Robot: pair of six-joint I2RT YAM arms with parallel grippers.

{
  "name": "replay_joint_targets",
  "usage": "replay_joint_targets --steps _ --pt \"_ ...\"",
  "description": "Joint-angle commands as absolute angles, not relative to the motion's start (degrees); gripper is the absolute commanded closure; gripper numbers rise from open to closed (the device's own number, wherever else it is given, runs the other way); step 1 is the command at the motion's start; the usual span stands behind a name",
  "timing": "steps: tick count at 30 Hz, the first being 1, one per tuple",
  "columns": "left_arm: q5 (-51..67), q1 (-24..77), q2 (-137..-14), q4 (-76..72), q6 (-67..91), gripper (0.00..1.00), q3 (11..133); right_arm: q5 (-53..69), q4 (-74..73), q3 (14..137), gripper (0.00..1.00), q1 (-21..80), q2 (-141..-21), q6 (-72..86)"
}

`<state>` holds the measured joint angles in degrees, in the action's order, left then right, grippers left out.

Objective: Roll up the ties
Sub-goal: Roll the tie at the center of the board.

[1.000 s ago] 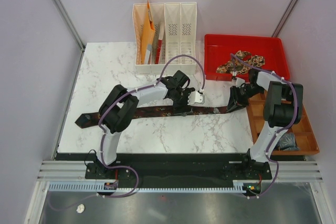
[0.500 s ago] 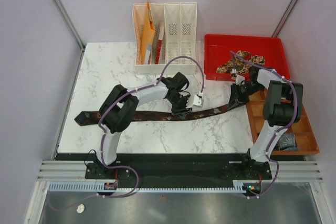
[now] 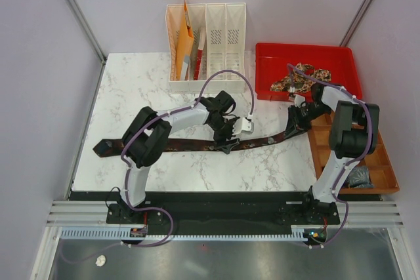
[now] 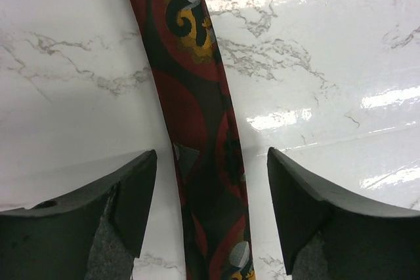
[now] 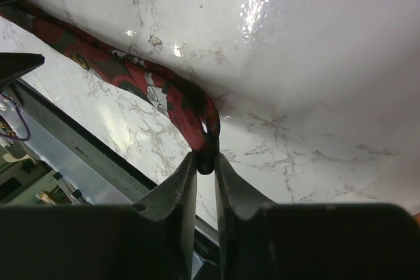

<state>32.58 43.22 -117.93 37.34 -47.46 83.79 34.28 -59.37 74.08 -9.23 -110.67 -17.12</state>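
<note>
A long dark maroon tie (image 3: 190,143) with red, yellow and grey figures lies stretched across the marble table, from the left edge to the right. My left gripper (image 3: 225,138) hovers over its middle, open, with the tie (image 4: 203,136) running between the two fingers and touching neither. My right gripper (image 3: 293,127) is shut on the tie's narrow right end (image 5: 197,119), which is folded over at the fingertips and lifted a little. A second tie, tan-and-brown paisley (image 3: 298,78), lies bunched in the red tray (image 3: 341,57).
A white file rack (image 3: 207,40) with orange folders (image 3: 185,44) stands at the back of the table. An orange compartment tray (image 3: 380,162) sits at the right edge, beside my right arm. The table's front edge shows behind my right gripper.
The right end of the tie is still held up a little near the red tray, and the tie bows. The left gripper has shifted slightly and stands open over it.
</note>
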Motion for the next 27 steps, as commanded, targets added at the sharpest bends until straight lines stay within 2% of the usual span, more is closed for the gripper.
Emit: replay_joint_targets --steps 1,5,9,11,18,27 --pt "30.59 43.24 -113.65 35.25 -45.26 0.23 81.65 37.69 -60.29 74.01 0.85 -9.14 -106.97 -16.27" --pt "30.5 42.98 -112.59 32.62 -43.69 0.23 79.81 39.46 -59.41 73.65 0.93 -8.09 -105.38 -14.33" --pt "30.23 42.98 -112.59 31.47 -42.45 0.24 79.19 39.64 -59.24 73.21 0.96 -6.86 -105.12 -13.8" --pt "29.71 42.89 -112.59 30.94 -42.01 0.28 78.67 40.86 -59.24 73.04 1.0 -6.51 -104.94 -13.36" --pt "30.14 42.8 -113.11 30.06 -41.57 0.47 77.61 44.82 -55.56 71.11 1.0 -1.42 -104.24 -8.63" --pt "30.06 42.8 -113.73 29.79 -41.57 0.5 77.61 47.9 -50.98 69.26 1.0 5.7 -106.7 -4.57"
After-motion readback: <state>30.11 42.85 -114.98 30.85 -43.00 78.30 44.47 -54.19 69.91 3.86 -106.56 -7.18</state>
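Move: The right fingers are already at the tie's right end; the stretch of tie it is headed for, under the left gripper, lies about 23 cm to their left, 4 cm back and some 2 cm lower. From the right hand, the leopard tie in the red bin is roughly 22 cm ahead and 5 cm right, the brown tray 24 cm right and 5 cm back. For the left hand, this middle stretch is straight below, about 1 cm, between its open fingers. The right hand shuts its fingers fully on the tie's end and lifts about 2.5 cm, then carries the end some 10 cm left at that height, faster and faster and easing slightly back, towards the left gripper and over the rest of the tie, tilting about 10 degrees so the fingertips point more to the left. The left hand stays in place astride the middle stretch, shifting under a centimetre, and narrows its fingers from about three-quarters open to half open, close in along both edges of the tie. ##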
